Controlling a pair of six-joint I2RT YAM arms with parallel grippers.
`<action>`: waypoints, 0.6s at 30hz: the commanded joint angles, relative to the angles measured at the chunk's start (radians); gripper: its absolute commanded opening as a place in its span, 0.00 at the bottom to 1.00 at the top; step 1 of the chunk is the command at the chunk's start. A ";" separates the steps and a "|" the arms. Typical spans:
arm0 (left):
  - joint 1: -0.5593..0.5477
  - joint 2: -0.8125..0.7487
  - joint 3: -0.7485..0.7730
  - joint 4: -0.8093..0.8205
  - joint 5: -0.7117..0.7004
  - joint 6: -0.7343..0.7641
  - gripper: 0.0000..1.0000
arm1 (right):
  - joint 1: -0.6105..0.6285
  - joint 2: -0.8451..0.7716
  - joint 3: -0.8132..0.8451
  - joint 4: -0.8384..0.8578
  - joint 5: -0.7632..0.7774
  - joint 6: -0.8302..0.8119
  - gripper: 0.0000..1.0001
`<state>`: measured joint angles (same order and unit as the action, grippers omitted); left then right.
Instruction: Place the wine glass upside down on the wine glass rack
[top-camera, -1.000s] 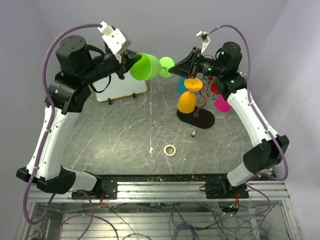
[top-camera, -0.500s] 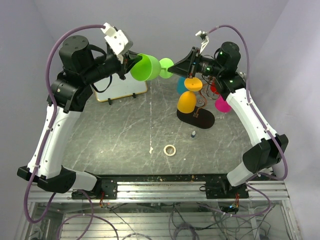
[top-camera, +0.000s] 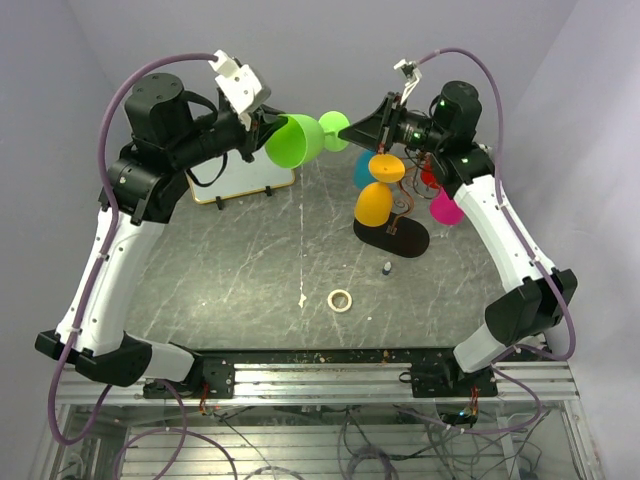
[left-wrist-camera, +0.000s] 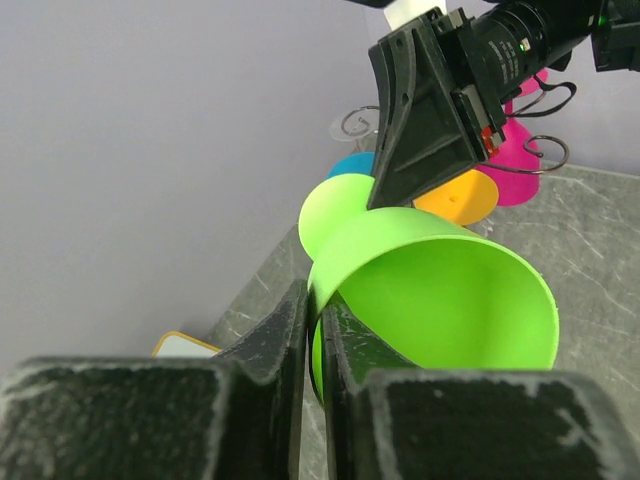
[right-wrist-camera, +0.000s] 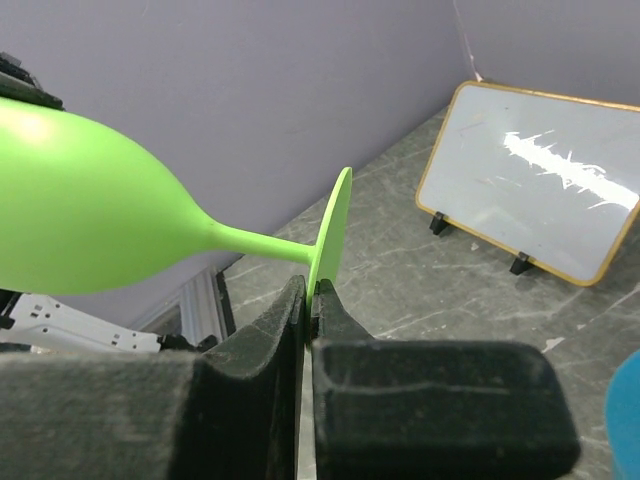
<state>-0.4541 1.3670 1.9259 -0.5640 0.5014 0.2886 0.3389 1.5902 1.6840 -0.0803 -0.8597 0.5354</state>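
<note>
The green wine glass (top-camera: 293, 140) lies level in the air at the back of the table, held between both arms. My left gripper (top-camera: 268, 128) is shut on the bowl's rim (left-wrist-camera: 325, 270), with one finger inside the bowl and one outside. My right gripper (top-camera: 352, 132) is shut on the edge of the round foot (right-wrist-camera: 335, 230); the stem runs left to the bowl (right-wrist-camera: 90, 215). The wine glass rack (top-camera: 392, 238), a dark wire stand on a black oval base, stands just below and right of the right gripper. Its curled hooks (left-wrist-camera: 545, 150) show behind the right gripper (left-wrist-camera: 430, 120).
An orange goblet (top-camera: 374, 203), a blue one (top-camera: 362, 172) and a pink one (top-camera: 445, 208) hang on the rack. A small whiteboard (top-camera: 240, 180) stands at the back left. A tape ring (top-camera: 341, 300) and a small dark object (top-camera: 387, 268) lie on the table.
My right gripper has closed onto the glass's foot. The left arm and the glass have shifted slightly right and down.
</note>
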 joint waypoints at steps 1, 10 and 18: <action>-0.006 -0.011 -0.021 0.015 0.049 -0.028 0.22 | -0.015 -0.004 0.056 -0.025 0.034 -0.071 0.00; 0.001 -0.048 -0.045 -0.024 0.033 -0.015 0.54 | -0.090 -0.041 0.081 -0.070 0.030 -0.135 0.00; 0.026 -0.109 -0.065 -0.083 -0.032 0.036 0.76 | -0.176 -0.105 0.126 -0.185 0.003 -0.296 0.00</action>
<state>-0.4450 1.3037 1.8740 -0.6167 0.5056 0.2924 0.1947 1.5524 1.7519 -0.1959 -0.8402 0.3603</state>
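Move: The right hand pinches the green glass's foot, the left its rim. The wine glass rack's head lies about 14 cm right of the right hand, 3 cm ahead and 12 cm lower. From that hand the hanging blue glass is some 5 cm right and 4 ahead, the orange one 6 cm right and 3 back, both roughly 17 cm down. From the left hand the rack's head is about 24 cm right, level ahead, 15 cm lower. Left fingers open off the rim; the right hand draws the glass about 6 cm right, towards the rack. ##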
